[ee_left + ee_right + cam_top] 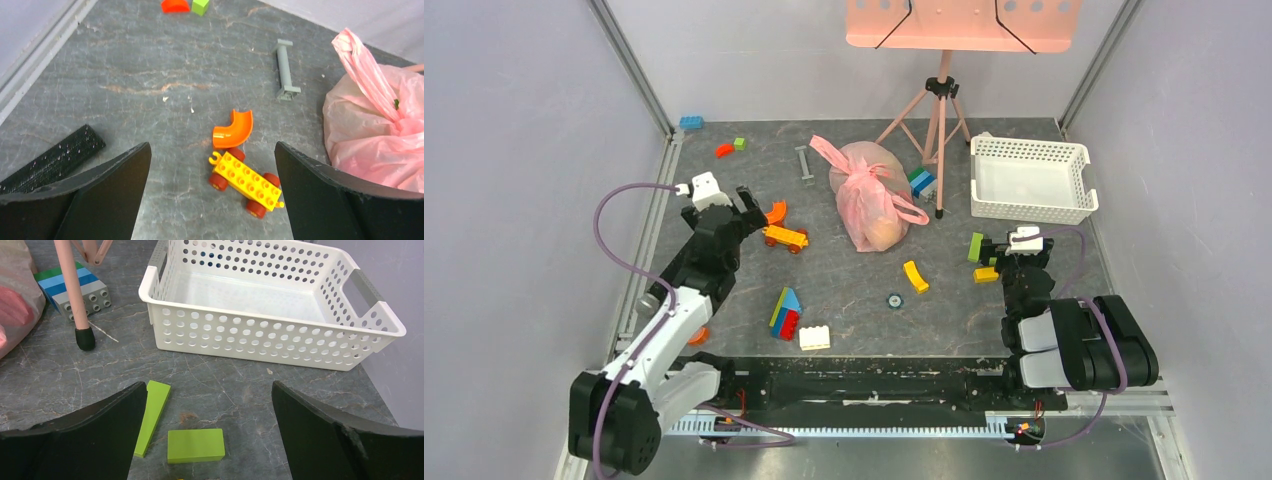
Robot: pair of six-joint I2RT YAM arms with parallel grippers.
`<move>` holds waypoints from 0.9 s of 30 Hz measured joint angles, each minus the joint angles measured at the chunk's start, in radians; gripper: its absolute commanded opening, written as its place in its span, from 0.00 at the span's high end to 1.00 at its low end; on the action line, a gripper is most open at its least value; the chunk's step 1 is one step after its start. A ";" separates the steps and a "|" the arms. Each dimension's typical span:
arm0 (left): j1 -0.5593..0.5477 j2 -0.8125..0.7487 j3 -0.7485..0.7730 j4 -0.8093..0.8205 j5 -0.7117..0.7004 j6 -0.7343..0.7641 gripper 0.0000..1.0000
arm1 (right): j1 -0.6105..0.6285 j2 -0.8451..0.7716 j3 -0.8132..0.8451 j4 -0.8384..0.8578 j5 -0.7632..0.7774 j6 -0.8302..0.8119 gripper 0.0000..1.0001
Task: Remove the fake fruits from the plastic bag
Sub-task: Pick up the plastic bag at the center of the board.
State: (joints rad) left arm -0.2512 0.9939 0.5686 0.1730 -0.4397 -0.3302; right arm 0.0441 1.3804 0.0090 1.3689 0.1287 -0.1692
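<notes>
The pink plastic bag [869, 192] lies knotted at the table's back centre, its handle loops spread to both sides. The fake fruits show only as a dim yellowish bulge [882, 232] through the plastic. My left gripper [754, 208] hovers open to the bag's left. In the left wrist view the left gripper [211, 147] has the bag [370, 135] past its right finger. My right gripper [996, 252] stands open at the right, well short of the bag. In the right wrist view the right gripper [210, 386] holds nothing, with the bag [12, 295] at the left edge.
A white lattice basket [1029, 178] stands back right beside a pink tripod [939, 130]. Building blocks lie scattered: a yellow wheeled block [245, 182] and an orange curve [234, 131] under the left gripper, green blocks [195, 445] under the right. A grey bar [285, 67] lies further back.
</notes>
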 measured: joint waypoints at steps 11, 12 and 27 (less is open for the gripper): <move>0.000 -0.040 0.156 -0.344 0.080 -0.101 0.00 | 0.000 -0.096 0.001 -0.127 -0.019 0.000 0.02; 0.000 -0.049 0.159 -0.361 0.085 -0.104 0.00 | 0.000 -0.116 0.001 -0.158 -0.019 0.000 0.02; -0.047 0.097 0.330 -0.433 0.187 -0.132 0.00 | 0.000 -0.404 0.275 -0.859 0.127 0.277 0.02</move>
State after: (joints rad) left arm -0.2985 1.0904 0.8989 -0.2600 -0.2531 -0.4618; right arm 0.0441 0.9768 0.2844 0.5102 0.2554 0.1078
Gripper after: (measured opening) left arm 0.994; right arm 0.982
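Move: The plastic bag's middle lies about 28 cm to the left gripper's right, some 9 cm farther out and 12 cm lower. Nearer that gripper, at table height, are the yellow toy car, 10 cm right and 3 cm ahead, and the orange curved block, 8 cm right and 8 cm ahead. From the right gripper the bag is about 32 cm left, 12 cm ahead and slightly below; the white basket is some 17 cm straight ahead of that gripper, lower. Bring the left gripper about 5 cm to the right towards the bag, raising it a little; let it draw back slightly and come forward again as fingers tip down and swing clockwise, some 10 degrees each. Shortly after, dip the right gripper back a touch, then raise it briskly, rolling its left side up. Keep both open, touching nothing. ##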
